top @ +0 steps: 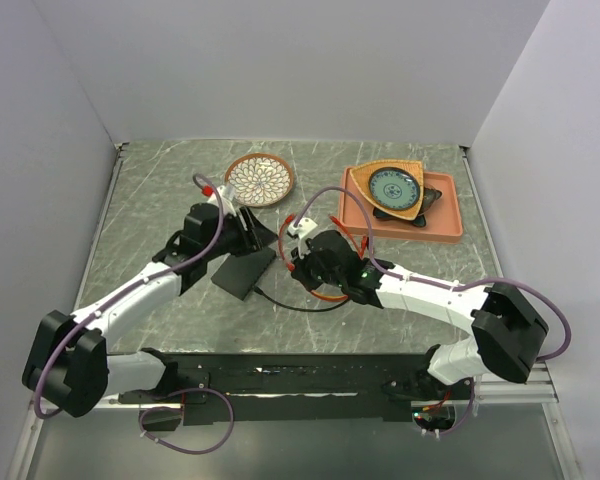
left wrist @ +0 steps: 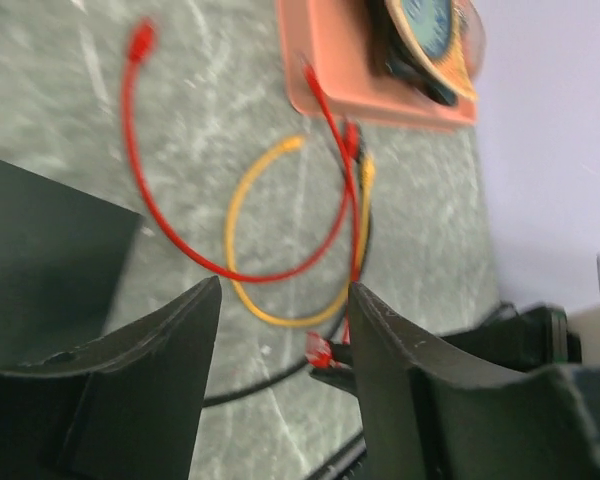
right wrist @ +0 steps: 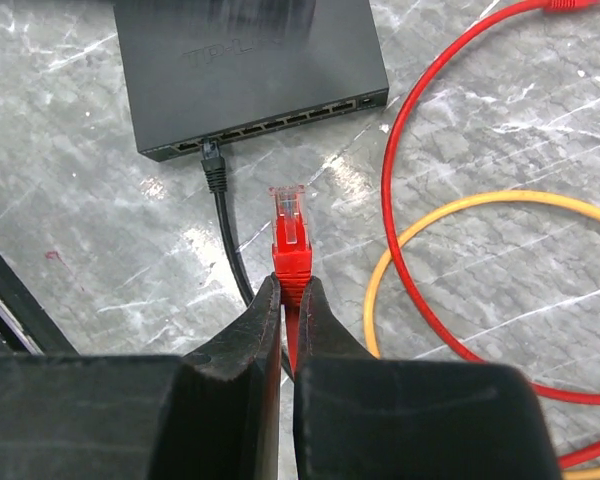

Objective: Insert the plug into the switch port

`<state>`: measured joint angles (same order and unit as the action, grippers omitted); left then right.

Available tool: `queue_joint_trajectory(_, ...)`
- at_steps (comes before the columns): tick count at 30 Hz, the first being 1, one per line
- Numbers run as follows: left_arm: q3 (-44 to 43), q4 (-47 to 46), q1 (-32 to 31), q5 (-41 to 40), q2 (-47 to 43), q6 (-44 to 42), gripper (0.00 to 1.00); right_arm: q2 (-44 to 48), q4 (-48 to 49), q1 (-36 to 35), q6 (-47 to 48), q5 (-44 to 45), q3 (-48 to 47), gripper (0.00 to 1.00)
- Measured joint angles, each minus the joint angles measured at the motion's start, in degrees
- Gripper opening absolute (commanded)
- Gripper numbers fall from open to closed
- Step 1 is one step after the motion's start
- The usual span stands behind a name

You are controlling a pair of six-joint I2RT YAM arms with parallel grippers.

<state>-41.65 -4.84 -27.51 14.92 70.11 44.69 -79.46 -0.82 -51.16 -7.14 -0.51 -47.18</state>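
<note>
The switch point(top: 242, 272) is a flat black box on the marble table, its row of ports point(right wrist: 280, 122) facing my right gripper. A black cable's plug point(right wrist: 212, 160) sits in one port near the left end. My right gripper point(right wrist: 290, 285) is shut on the boot of the red plug point(right wrist: 289, 225), which points at the ports a short way off. My left gripper point(left wrist: 285, 300) hovers open with nothing between its fingers, above the switch's far end point(left wrist: 40, 250). In the left wrist view, the red plug point(left wrist: 320, 350) shows past its fingers.
A red cable point(right wrist: 400, 200) and a yellow cable point(right wrist: 460, 215) loop on the table right of the plug. An orange tray point(top: 445, 215) with a stacked bowl point(top: 395, 187) stands back right. A patterned dish point(top: 260, 178) lies at the back. Walls close in both sides.
</note>
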Motion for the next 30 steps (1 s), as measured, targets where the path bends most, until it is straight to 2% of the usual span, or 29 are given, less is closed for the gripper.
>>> queue_joint_trajectory(5, -3.5, 5.1, 3.2, -2.9, 0.6, -3.3, 0.63, -0.2, 0.0, 0.0, 0.9, -0.2, 0.0, 0.00)
queue_joint_trajectory(14, -4.0, 10.0, 13.8, -2.6, 5.0, -6.2, 0.63, -5.1, -1.5, 0.0, 2.4, -1.1, -0.5, 0.00)
queue_joint_trajectory(21, -4.0, 10.1, 18.3, -2.1, 9.3, -8.1, 0.63, -6.9, -2.2, 0.0, 2.8, -3.1, -1.4, 0.00)
queue_joint_trajectory(30, -1.9, 5.6, 20.0, 1.2, 14.8, -9.4, 0.60, -13.6, -3.3, 0.0, 4.4, -6.3, -7.1, 0.00)
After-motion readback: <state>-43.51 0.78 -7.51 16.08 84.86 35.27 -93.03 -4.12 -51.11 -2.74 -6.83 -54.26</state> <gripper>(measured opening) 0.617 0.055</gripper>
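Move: From the right hand, which already holds the red plug, the middle of the switch's port row lies about 11 cm left, 5 cm ahead and 10 cm down; the black plug sits at the near end of that row, some 12 cm left and barely 1 cm ahead of the hand. The empty left hand has the switch's middle roughly 7 cm to its left, 1 cm back and 16 cm below, the black plug 4 cm left and 7 cm back. Leftward and a little forward first, then increasingly down, the open left hand leaves the held plug and swings some 12 cm left over the switch to its far-left side, sinking about 10 cm, turning counter-clockwise and tipping down. The right hand keeps its pinch on the red plug, sinks about 5 cm, then eases left towards the port row, without reaching it. ##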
